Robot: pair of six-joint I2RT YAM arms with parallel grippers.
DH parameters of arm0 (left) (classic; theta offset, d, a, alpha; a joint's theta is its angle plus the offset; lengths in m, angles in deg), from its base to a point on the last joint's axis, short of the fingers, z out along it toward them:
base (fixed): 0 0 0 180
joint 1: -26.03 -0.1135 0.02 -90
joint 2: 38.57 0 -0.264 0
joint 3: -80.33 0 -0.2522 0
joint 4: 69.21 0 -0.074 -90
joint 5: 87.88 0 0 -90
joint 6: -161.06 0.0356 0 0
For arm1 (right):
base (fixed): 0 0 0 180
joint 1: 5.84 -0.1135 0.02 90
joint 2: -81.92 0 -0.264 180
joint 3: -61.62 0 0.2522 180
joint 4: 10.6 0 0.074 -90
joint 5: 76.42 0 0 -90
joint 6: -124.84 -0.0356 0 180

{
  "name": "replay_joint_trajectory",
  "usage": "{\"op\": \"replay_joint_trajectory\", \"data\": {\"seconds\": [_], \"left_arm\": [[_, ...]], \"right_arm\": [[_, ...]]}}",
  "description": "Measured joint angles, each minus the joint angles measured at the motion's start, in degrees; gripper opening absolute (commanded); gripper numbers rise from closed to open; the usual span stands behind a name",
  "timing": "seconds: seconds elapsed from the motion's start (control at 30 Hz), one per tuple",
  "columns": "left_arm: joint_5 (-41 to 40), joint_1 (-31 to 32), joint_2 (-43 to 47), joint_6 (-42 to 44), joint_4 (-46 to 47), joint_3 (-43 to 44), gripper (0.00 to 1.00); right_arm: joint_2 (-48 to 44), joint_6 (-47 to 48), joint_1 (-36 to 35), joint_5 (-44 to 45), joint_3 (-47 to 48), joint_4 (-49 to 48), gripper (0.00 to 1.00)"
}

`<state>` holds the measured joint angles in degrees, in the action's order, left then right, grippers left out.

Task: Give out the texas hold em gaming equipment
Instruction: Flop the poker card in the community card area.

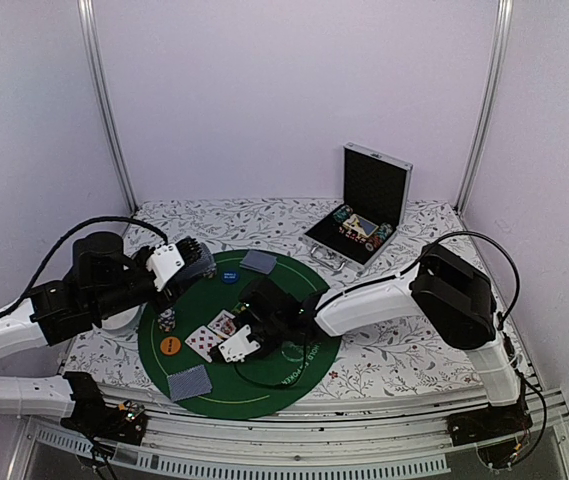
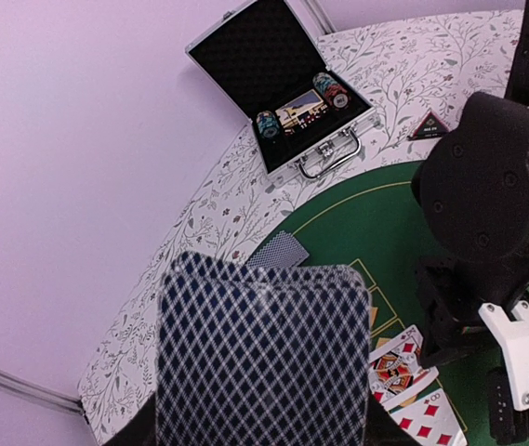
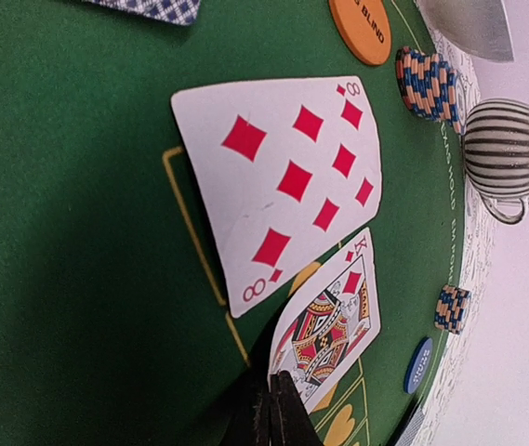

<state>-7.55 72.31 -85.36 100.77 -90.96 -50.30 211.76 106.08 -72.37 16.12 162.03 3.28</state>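
Observation:
My left gripper (image 1: pixel 186 265) is shut on a deck of grey-blue-backed playing cards (image 2: pixel 264 353), held above the left rim of the round green mat (image 1: pixel 294 385); the deck hides its fingers in the left wrist view. My right gripper (image 3: pixel 273 409) is shut on a corner of the face-up king of diamonds (image 3: pixel 329 325), which is tipped up off the mat. The eight of diamonds (image 3: pixel 287 181) lies flat beside it. Face-down cards (image 1: pixel 259 261) (image 1: pixel 189 382) lie at the far and near sides of the mat. On the mat sit an orange disc (image 3: pixel 361 28), a blue disc (image 3: pixel 418 364) and two chip stacks (image 3: pixel 429 84) (image 3: pixel 452 308).
An open metal case (image 2: pixel 283 102) holding chips and a card box stands at the back right, with a small dark triangle (image 2: pixel 429 125) near it. A striped cup (image 3: pixel 498 149) and a white bowl (image 3: pixel 469 23) stand off the mat's left edge. Frame posts rise at the table's back corners.

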Motion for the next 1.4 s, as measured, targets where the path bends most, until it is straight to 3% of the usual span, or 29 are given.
{"op": "replay_joint_trajectory", "data": {"seconds": [0.4, 0.83, 1.03, 1.3, 1.33, 1.37, 1.4], "left_arm": [[0.04, -0.02, 0.0, 0.0, 0.0, 0.0, 0.45], [0.07, -0.02, 0.0, 0.0, -0.02, 0.0, 0.45], [0.07, -0.02, 0.0, 0.0, -0.02, 0.0, 0.45], [0.15, -0.04, 0.0, 0.0, -0.02, 0.0, 0.45], [0.17, -0.04, 0.0, 0.0, -0.02, 0.0, 0.45], [0.17, -0.04, 0.0, 0.0, -0.02, 0.0, 0.45], [0.2, -0.04, 0.0, 0.0, -0.02, 0.0, 0.45]], "right_arm": [[1.53, -1.05, -0.92, -0.31, 2.23, 0.28, 0.03], [1.22, -2.19, -1.44, 0.63, 1.75, -0.59, 0.18], [-0.9, -2.19, -2.21, 1.73, -0.85, -0.59, 0.33], [-5.7, -3.65, -3.34, 2.91, -5.09, 0.5, 0.68], [-6.86, -4.42, -3.41, 2.91, -6.43, -0.13, 0.76], [-8.37, -5.33, -3.5, 2.89, -8.07, -0.46, 0.94], [-9.84, -6.34, -3.5, 2.82, -9.68, -1.05, 1.0]]}}
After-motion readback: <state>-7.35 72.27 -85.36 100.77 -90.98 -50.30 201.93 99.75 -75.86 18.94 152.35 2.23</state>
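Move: The right hand holds the king of diamonds by its near short edge, just above the mat; the king's slot in the community row has its middle about 3 cm ahead and 3 cm to the left. The eight of diamonds lies about 5 cm left and 1 cm back, the orange blind button 14 cm left and 1 cm back, the face-down cards 9 cm left and 10 cm back. From the left hand that slot is about 3 cm ahead, 3 cm right and 22 cm below. Still pinching the king's edge, the right hand nudges it a little over 1 cm left and slightly back, alongside the eight, and pauses low over the mat. Its fingers then spread wide to let go, and the hand draws away back, to the right and up, some 5 cm in all. The left hand stays put, still holding the deck. ##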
